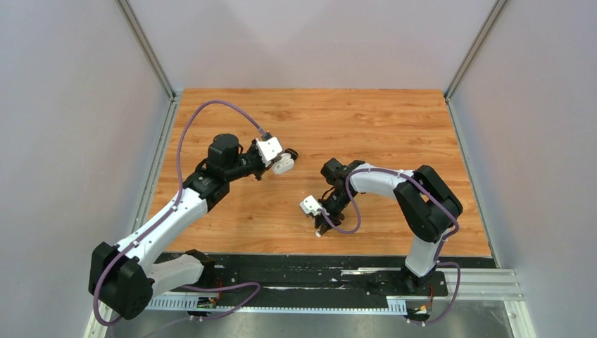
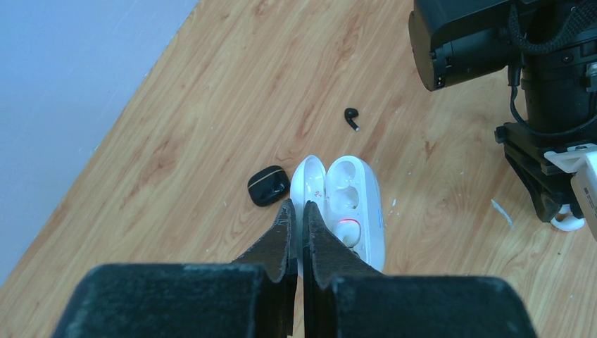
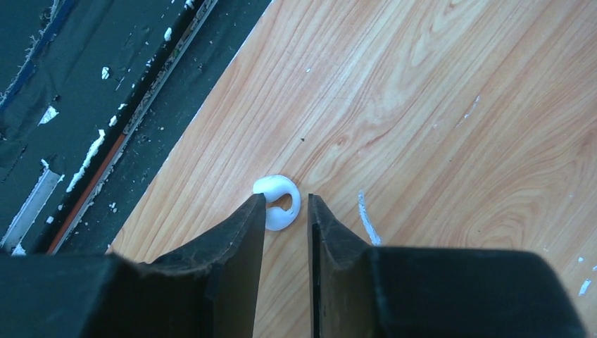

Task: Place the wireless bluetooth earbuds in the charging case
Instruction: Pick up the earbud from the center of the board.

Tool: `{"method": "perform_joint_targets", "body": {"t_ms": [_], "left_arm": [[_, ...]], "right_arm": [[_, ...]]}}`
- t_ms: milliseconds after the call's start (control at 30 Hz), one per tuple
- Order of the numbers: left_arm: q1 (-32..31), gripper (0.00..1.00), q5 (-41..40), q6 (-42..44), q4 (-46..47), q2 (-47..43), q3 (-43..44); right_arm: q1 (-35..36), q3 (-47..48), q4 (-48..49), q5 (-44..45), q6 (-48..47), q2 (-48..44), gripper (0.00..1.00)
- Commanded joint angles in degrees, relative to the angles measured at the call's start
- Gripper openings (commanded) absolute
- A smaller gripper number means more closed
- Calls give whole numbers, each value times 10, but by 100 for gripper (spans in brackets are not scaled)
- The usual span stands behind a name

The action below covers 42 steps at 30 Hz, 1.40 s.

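Note:
A white charging case point(image 2: 355, 201) is held open above the wooden table, its lid point(image 2: 308, 182) folded to the left. One white earbud point(image 2: 350, 232) sits in a slot by a red glow. My left gripper point(image 2: 296, 208) is shut, its tips pinching the lid, whose white edge shows between them. A black earbud point(image 2: 350, 118) lies loose beyond the case. Another white earbud point(image 3: 278, 201) lies on the table just ahead of my open right gripper point(image 3: 286, 199), touching the left fingertip. From above, this right gripper point(image 1: 320, 227) is near the table's front edge.
A small shut black case point(image 2: 268, 185) lies just left of the white lid. The right arm point(image 2: 535, 63) fills the upper right of the left wrist view. The table's front edge and a black strip point(image 3: 105, 105) run close to the white earbud.

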Motion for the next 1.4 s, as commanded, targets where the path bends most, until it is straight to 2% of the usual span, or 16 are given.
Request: {"method": "perform_joint_targets", "body": {"t_ms": [0, 333, 800, 1200, 1367], "left_arm": [[-1, 0, 8, -11, 28, 0, 2], [-1, 0, 11, -14, 30, 6, 3], [-1, 0, 16, -14, 29, 12, 6], [-1, 0, 27, -21, 22, 16, 13], [-1, 0, 33, -21, 6, 25, 29]], "right_arm": [[3, -1, 7, -15, 9, 7, 25], [7, -1, 2, -23, 12, 20, 31], [7, 21, -20, -19, 32, 7, 1], [4, 54, -22, -26, 92, 8, 0], [-15, 69, -6, -2, 146, -28, 0]]}}
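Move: The white earbud lies at the right hand's half-open fingertips, about 1 cm back towards the base and 1 cm lower. A thin white strip on the board sits some 4 cm ahead of the hand and 1 cm to its left. The white charging case, held by the left hand, is roughly 15 cm ahead, 9 cm left and 18 cm above. From the left hand the earbud lies about 15 cm back, 12 cm right and 21 cm down. Back towards the base by barely 1 cm, sinking a touch, the right hand eases its fingertips around the white earbud and closes them from about a third open to shut, pinching the stem. It then rises about 1.5 cm and comes forward roughly 1 cm with the earbud between the tips, the wrist turning slightly clockwise. ##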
